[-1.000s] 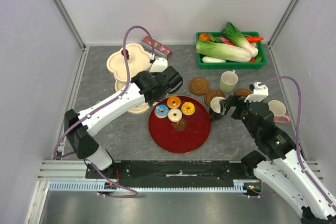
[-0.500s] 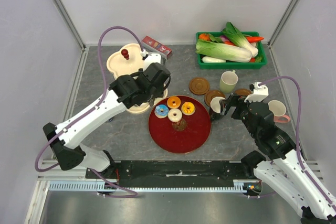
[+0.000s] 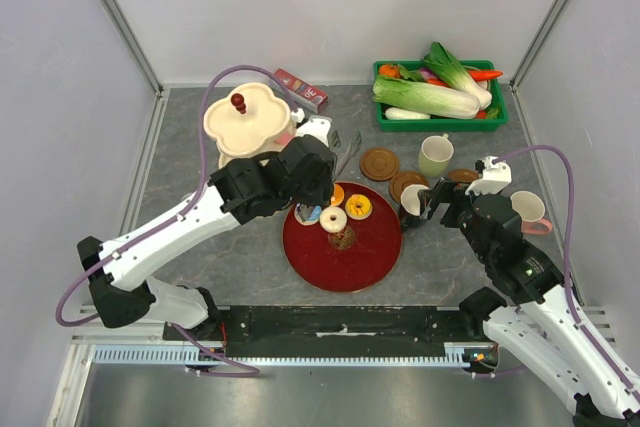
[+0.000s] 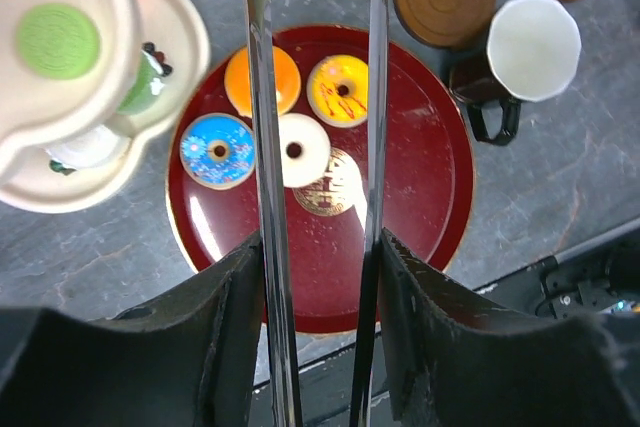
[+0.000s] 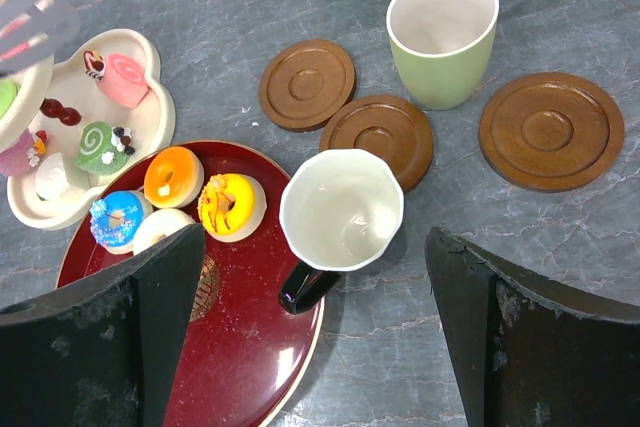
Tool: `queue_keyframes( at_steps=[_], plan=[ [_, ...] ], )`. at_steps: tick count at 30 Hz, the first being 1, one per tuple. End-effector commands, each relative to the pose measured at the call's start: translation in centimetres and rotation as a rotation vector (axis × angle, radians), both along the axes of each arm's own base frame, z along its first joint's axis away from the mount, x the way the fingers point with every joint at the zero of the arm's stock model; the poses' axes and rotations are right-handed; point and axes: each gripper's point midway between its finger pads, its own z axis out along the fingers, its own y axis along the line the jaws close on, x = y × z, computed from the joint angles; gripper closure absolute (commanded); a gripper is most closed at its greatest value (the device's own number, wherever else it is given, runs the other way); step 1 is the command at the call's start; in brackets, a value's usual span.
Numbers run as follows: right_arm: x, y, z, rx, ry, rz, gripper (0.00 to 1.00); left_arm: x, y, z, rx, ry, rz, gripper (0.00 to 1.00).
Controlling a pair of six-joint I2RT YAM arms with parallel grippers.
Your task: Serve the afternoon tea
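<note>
Four toy donuts lie on the red tray (image 3: pixel 345 257): orange (image 4: pixel 262 80), yellow (image 4: pixel 342 90), blue (image 4: pixel 217 150) and white (image 4: pixel 300 150). My left gripper (image 4: pixel 318 247) hovers above them, shut on metal tongs (image 4: pixel 262 147) whose two blades point over the donuts. The black mug (image 5: pixel 340 212) stands upright at the tray's right rim. My right gripper (image 5: pixel 312 242) hangs open above it, holding nothing. A pale green mug (image 5: pixel 443 32) stands behind three brown coasters (image 5: pixel 382 137). A pink mug (image 3: pixel 528 210) sits at the far right.
A cream tiered stand (image 3: pixel 248 122) left of the tray carries swirl cakes (image 5: pixel 100 147) on its lower plate. A green crate (image 3: pixel 440 97) of leafy vegetables stands at the back right. A small red box (image 3: pixel 300 90) lies at the back.
My left arm has swung away from the tiered stand and brought the tongs over the donuts on the tray. The right arm has not moved.
</note>
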Motion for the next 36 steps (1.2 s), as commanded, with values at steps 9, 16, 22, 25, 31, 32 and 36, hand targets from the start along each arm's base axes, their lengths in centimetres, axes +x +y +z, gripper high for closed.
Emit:
queue_keyframes(
  at_steps=[9,16,22,25,31,32,36],
  plan=[
    [0.2,-0.2,0.5,0.015,-0.021,-0.017,0.02,-5.6,-0.2,-4.8,0.072,0.184,-0.110,0.48],
    [0.2,-0.1,0.2,0.008,-0.012,-0.015,0.02,-6.3,-0.5,-6.7,0.131,0.193,-0.165,0.48],
    [0.1,-0.1,0.4,0.012,-0.018,-0.013,0.02,-5.6,-2.2,-8.4,0.189,0.216,-0.192,0.47],
    [0.2,-0.1,0.4,0.014,-0.019,-0.014,0.02,-5.2,-2.7,-8.9,0.212,0.217,-0.197,0.46],
    [0.1,-0.1,0.4,0.016,-0.020,-0.011,0.02,-4.9,-3.8,-9.1,0.212,0.219,-0.217,0.44],
    [0.1,-0.1,0.4,0.014,-0.020,-0.013,0.02,-4.9,-3.8,-9.1,0.214,0.220,-0.223,0.44],
    [0.1,-0.1,0.4,0.014,-0.017,-0.011,0.02,-4.8,-4.1,-9.8,0.235,0.230,-0.233,0.44]
  ],
)
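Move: Just beyond and below the left hand, which already holds the serving tongs, is the yellow donut on the red plate: about 5 cm ahead, 7 cm right and 22 cm down. The orange donut lies some 8 cm ahead and 2 cm right of the hand, the white one 3 cm ahead and 2 cm right, the blue one 4 cm ahead and 3 cm left, all equally low. The idle right hand has the yellow donut roughly 5 cm ahead, 19 cm left and 18 cm below. Sinking about 11 cm towards the donuts, the left hand first draws back some 6 cm from the tiered stand as it drops, then goes nearly straight down with a slight shift right. The wrist tips its fingers more steeply down and rolls its left side up, each by about 15 degrees, bringing the tongs' open fork ends over the yellow and orange donuts; the fingers keep their hold on the tongs. ##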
